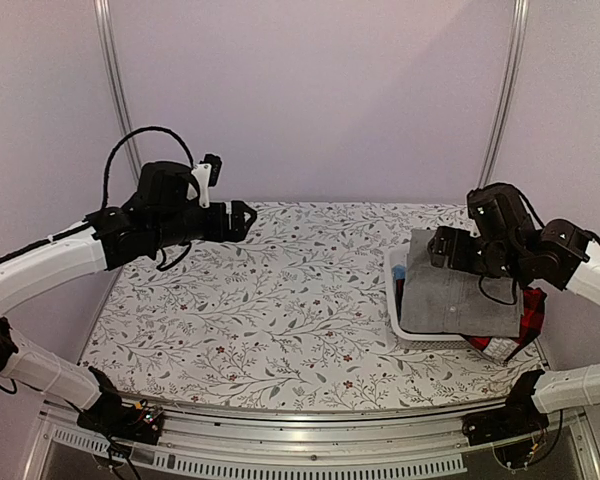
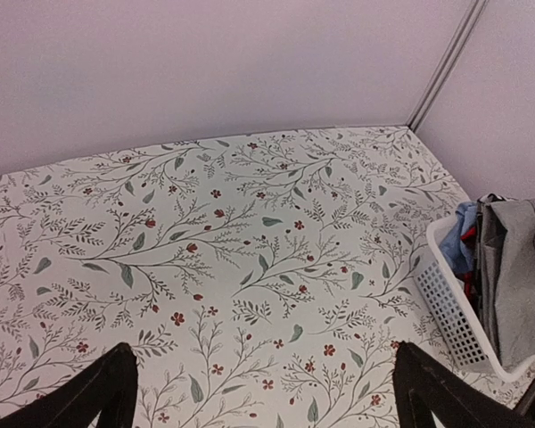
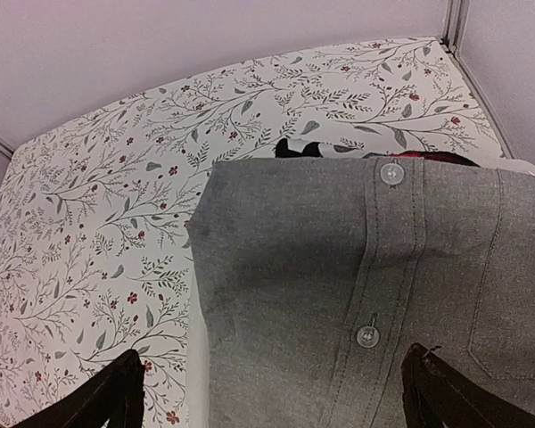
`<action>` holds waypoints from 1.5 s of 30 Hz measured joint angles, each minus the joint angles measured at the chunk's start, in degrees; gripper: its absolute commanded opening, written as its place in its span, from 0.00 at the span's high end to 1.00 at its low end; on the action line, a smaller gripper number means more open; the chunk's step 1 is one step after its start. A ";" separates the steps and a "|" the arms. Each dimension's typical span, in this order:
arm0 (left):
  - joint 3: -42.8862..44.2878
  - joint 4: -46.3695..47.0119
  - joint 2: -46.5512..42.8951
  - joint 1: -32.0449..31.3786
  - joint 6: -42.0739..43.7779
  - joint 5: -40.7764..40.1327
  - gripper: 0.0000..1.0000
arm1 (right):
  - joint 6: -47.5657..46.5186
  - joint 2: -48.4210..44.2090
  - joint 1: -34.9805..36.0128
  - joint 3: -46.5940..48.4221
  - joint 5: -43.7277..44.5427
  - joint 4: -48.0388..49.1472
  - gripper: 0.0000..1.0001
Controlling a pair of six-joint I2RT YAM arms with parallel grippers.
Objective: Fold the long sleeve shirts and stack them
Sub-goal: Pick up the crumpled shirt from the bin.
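Note:
A plain grey button-front shirt lies folded on top of a white basket at the table's right side. A red-and-black checked shirt hangs out from under it at the basket's near right. My right gripper hovers over the grey shirt's far edge, open; in the right wrist view its gripper straddles the grey shirt and its button placket without touching. My left gripper hangs open above the back left of the table, with only flowered tabletop under its gripper.
The table carries a white cloth with a leaf-and-flower print. In the left wrist view the basket stands at the right with the grey shirt and a bit of blue cloth in it. Pale walls close the back and sides.

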 measured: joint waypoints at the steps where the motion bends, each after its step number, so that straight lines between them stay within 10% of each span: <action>1: 0.00 -0.04 0.17 -0.04 0.00 0.00 0.00 | 0.50 0.07 0.09 0.15 0.37 -0.90 0.01; 16: 0.09 -0.55 2.16 -0.20 0.00 -0.22 0.00 | 10.12 9.22 -0.94 -2.34 7.28 -8.79 0.01; 30: 0.59 -2.10 3.02 -0.20 -0.26 -0.04 0.00 | 8.70 11.43 -3.80 -5.18 7.10 -0.98 0.98; 45: 3.15 -5.03 3.02 -0.20 -0.83 -0.04 0.00 | -2.73 9.97 -3.19 13.79 8.96 -2.69 1.00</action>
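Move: Just beneath the right hand's open fingers lies the middle of the grey shirt, about 11 cm down and 5 cm to the right, level with it fore and aft. The blue cloth at the bin's left rim is some 10 cm to the hand's left and 2 cm ahead; the red plaid shirt hangs over the near right corner, roughly 20 cm right and 10 cm back. From the left hand, the grey shirt is about 50 cm right, 6 cm back and 14 cm lower. Sinking about 10 cm and some 4 cm to its right, the right hand goes down onto the grey shirt, fingers tipping down and turning about 15 degrees clockwise. There it shuts its fingers, pinching a fold, and lifts it about 15 cm while easing forward some 4 cm, the fingers tipping back up. The open left hand dips a couple of centimetres, then rises partway again. ##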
